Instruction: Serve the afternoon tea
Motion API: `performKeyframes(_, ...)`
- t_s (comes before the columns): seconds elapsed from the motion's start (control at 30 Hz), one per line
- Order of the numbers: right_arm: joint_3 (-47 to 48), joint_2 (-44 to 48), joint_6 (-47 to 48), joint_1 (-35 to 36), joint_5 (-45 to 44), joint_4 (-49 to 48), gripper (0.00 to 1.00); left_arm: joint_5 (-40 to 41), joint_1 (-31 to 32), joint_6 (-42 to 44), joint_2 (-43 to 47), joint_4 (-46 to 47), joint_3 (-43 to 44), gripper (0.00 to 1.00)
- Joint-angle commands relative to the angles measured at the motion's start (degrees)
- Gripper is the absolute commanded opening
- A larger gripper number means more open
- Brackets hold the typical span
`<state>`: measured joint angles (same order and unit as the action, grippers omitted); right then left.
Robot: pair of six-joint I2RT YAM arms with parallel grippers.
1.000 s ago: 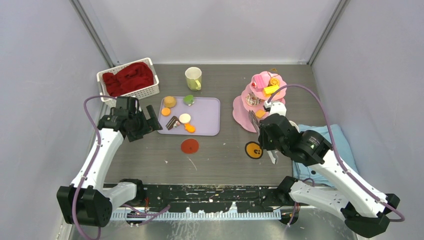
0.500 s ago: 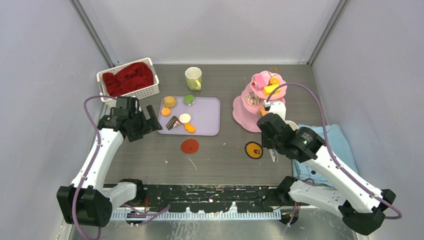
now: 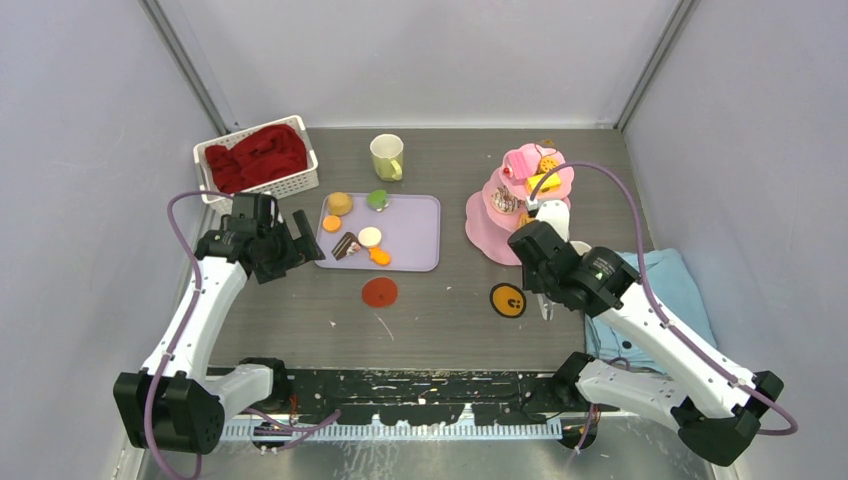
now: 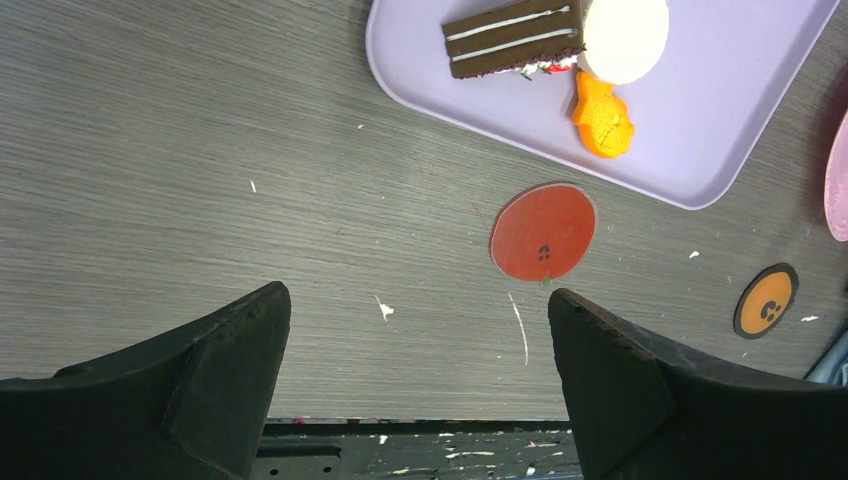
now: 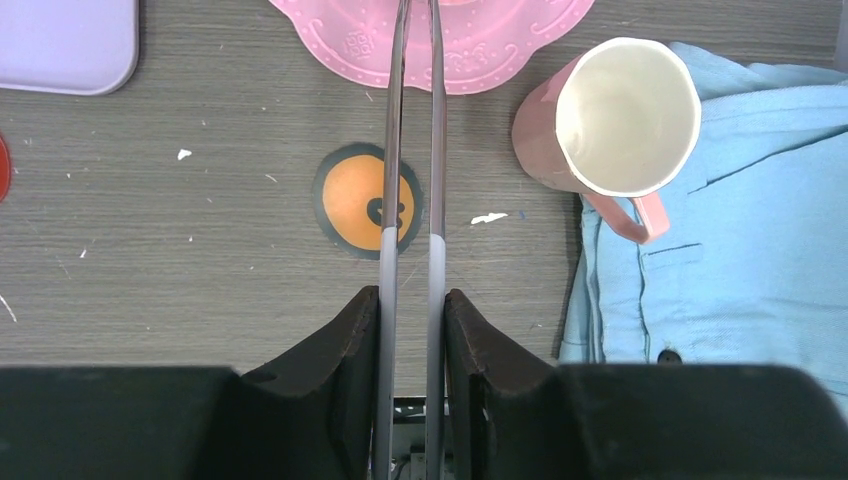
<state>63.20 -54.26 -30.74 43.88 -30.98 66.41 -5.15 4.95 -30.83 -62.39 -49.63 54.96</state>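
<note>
The pink three-tier stand point(image 3: 487, 222) holds several toy pastries on its tiers. My right gripper point(image 5: 412, 295) is shut on a pair of thin grey tongs point(image 5: 436, 150), whose arms pass over the orange coaster point(image 5: 350, 200) and reach the stand's bottom tier point(image 5: 500, 40). The pink mug point(image 5: 610, 120) stands upright just right of the tongs, against the blue towel. On the lilac tray point(image 3: 412, 232) lie a chocolate cake slice point(image 4: 515, 38), a white round sweet point(image 4: 625, 35), an orange biscuit point(image 4: 603, 118) and other sweets. The pale yellow-green mug point(image 3: 387, 156) stands behind the tray. My left gripper point(image 4: 415, 300) hangs open left of the tray, holding nothing.
A white basket point(image 3: 301, 183) with a red cloth sits at the back left. A red coaster point(image 4: 543, 232) lies in front of the tray. The folded light-blue towel point(image 5: 740, 220) lies at the right, under my right arm. Grey walls close in the table.
My right arm has shifted slightly left and toward the stand with the tongs. The left arm has not moved.
</note>
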Motion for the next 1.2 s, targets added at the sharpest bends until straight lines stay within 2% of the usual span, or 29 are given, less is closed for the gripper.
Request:
performKeyframes(0.0,1.5,0.1,-0.9,-1.1,-3.1,-2.7,0.0,0.3,-0.2,0.9,1.0,1.7,1.8,1.0)
performKeyframes(0.27,3.1,2.3,1.5,-1.8,-1.3,-4.6,0.01,0.6,-0.2,1.0,1.0,1.7,1.8,1.0)
performKeyframes(0.43,3.6,5.5,6.7,-1.8,8.7,-9.2,0.02,0.4,-0.1,0.8,0.9,1.9,1.8,1.0)
performKeyframes(0.7,0.6,2.3,12.6,0.0,28.4,-18.9,0.07,1.1,-0.1,0.7,1.4,1.3,1.9,1.0)
performKeyframes(0.9,1.1,-6.4,12.8,9.4,23.6,-26.1,0.12,1.7,-0.2,0.4,1.5,0.9,2.2,1.0)
performKeyframes(1.17,2.2,-20.5,12.1,10.2,21.7,-38.8,0.33,2.2,-0.2,1.0,1.4,0.0,2.8,1.0)
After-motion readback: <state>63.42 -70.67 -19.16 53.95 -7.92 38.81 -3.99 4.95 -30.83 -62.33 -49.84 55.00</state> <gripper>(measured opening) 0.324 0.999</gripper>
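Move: The right hand, holding the tongs about 19 cm above the table, has the orange fish treat on the lilac tray some 32 cm to its left and 10 cm ahead; the cream round is 2 cm farther left and 4 cm farther out than that treat. The bear coaster is about 4 cm left and 1 cm ahead of the hand, the tiered stand 17 cm ahead and 2 cm left. From the idle left hand, the fish treat is about 15 cm right, 4 cm ahead and 13 cm below. Still gripping the tongs with an unchanged opening, the right hand hangs about by the stand, then lifts some 2.5 cm and sweeps left about 18 cm, away from the stand and across past the bear coaster towards the treats on the tray. As it swings it turns some 30 degrees counter-clockwise with its left side rolling up a little, and late in the sweep it sinks about 5 cm from its highest point, bringing the tong tips over the tray's right part, short of the fish treat and the cream round. ##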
